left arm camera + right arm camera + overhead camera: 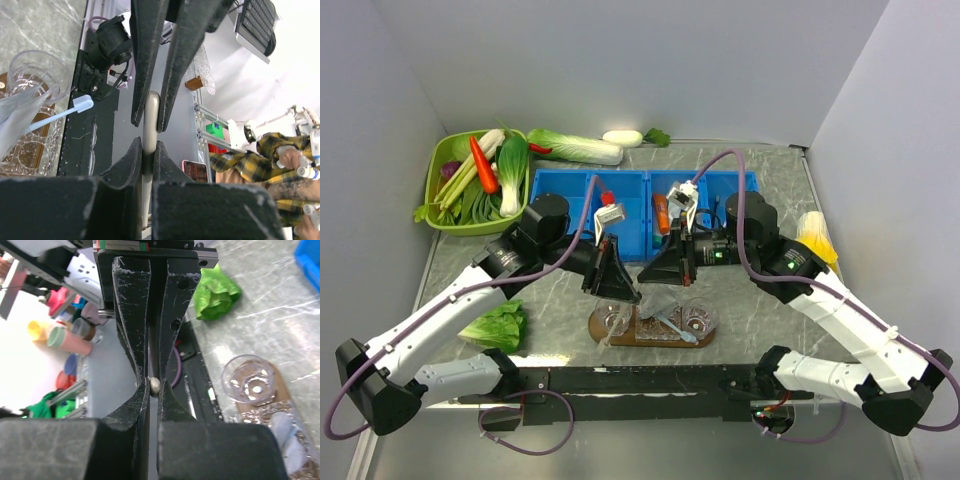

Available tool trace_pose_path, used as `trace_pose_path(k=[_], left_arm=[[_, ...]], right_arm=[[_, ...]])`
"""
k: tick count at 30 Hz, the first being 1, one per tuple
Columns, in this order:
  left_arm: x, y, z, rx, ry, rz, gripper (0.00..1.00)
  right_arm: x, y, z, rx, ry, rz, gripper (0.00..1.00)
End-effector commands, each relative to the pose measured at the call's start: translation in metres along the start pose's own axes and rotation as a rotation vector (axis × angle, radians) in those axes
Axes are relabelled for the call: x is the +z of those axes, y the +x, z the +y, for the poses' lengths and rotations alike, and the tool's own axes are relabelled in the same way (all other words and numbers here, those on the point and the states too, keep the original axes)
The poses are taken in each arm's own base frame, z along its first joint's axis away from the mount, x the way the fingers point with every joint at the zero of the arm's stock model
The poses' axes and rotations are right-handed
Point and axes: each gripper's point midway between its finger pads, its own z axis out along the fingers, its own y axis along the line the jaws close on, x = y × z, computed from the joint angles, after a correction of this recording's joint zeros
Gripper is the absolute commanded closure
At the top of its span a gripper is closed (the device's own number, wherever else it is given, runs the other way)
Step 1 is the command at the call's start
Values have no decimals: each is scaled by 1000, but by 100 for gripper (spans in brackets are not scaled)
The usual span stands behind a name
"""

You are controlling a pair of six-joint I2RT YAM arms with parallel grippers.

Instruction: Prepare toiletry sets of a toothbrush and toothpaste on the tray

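A beige toothbrush handle (150,112) is pinched from both ends. My left gripper (148,145) is shut on it, and the right gripper's fingers (172,60) clamp the same handle from the side. In the right wrist view the handle's rounded end (155,385) shows between my shut right gripper (155,386). Both grippers (616,285) (665,275) meet high above the brown tray (705,340). On the tray stand clear cups (37,75) (248,380), with a pale blue toothbrush (60,114) and a silvery toothpaste tube (15,120) beside them.
Blue bins (620,200) stand behind the tray, an orange tube (662,212) in one. A green basket (438,165) of vegetables is at the back left, a cabbage (575,147) to the right of it. A lettuce leaf (495,325) lies at the near left.
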Motion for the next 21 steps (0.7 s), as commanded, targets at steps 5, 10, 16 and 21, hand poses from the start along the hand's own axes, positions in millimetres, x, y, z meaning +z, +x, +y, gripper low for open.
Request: trace_pose_path(k=[5, 10, 16, 21], left_arm=[[3, -8, 6, 19, -19, -56, 31], [1, -3, 25, 4, -110, -117, 1], [-11, 8, 39, 16, -221, -187, 1], [-19, 16, 37, 33, -244, -211, 7]], right_arm=[[-7, -25, 12, -25, -73, -123, 100], [-30, -40, -9, 18, 1, -231, 100], [-52, -51, -21, 25, 59, -310, 100], [-60, -56, -30, 39, 86, -337, 100]])
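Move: The toothbrush is already shared between both hands: the right fingers are shut on its handle end. Its middle lies some 3 cm back and 2 cm left of the left hand, and about 6 cm back and 4 cm left of the right hand, slightly below both. From the right hand, the holder with the toothpaste lies roughly 18 cm below and 3 cm right, the left glass 7 cm left, and the right glass 13 cm right, all about level fore-and-aft. The left hand opens from its pinch to fully wide and lets go of the toothbrush, then sinks about 5 cm and eases slightly forward, ending a little to the left and swinging counter-clockwise, so its spread fingers come clear below the shaft. Meanwhile the right hand keeps its shut grip on the handle end and, after a brief pause, carries the toothbrush about 7 cm forward and to the right, away from the left hand and towards the blue bins, rising a little late on and turning some 15 degrees clockwise. ##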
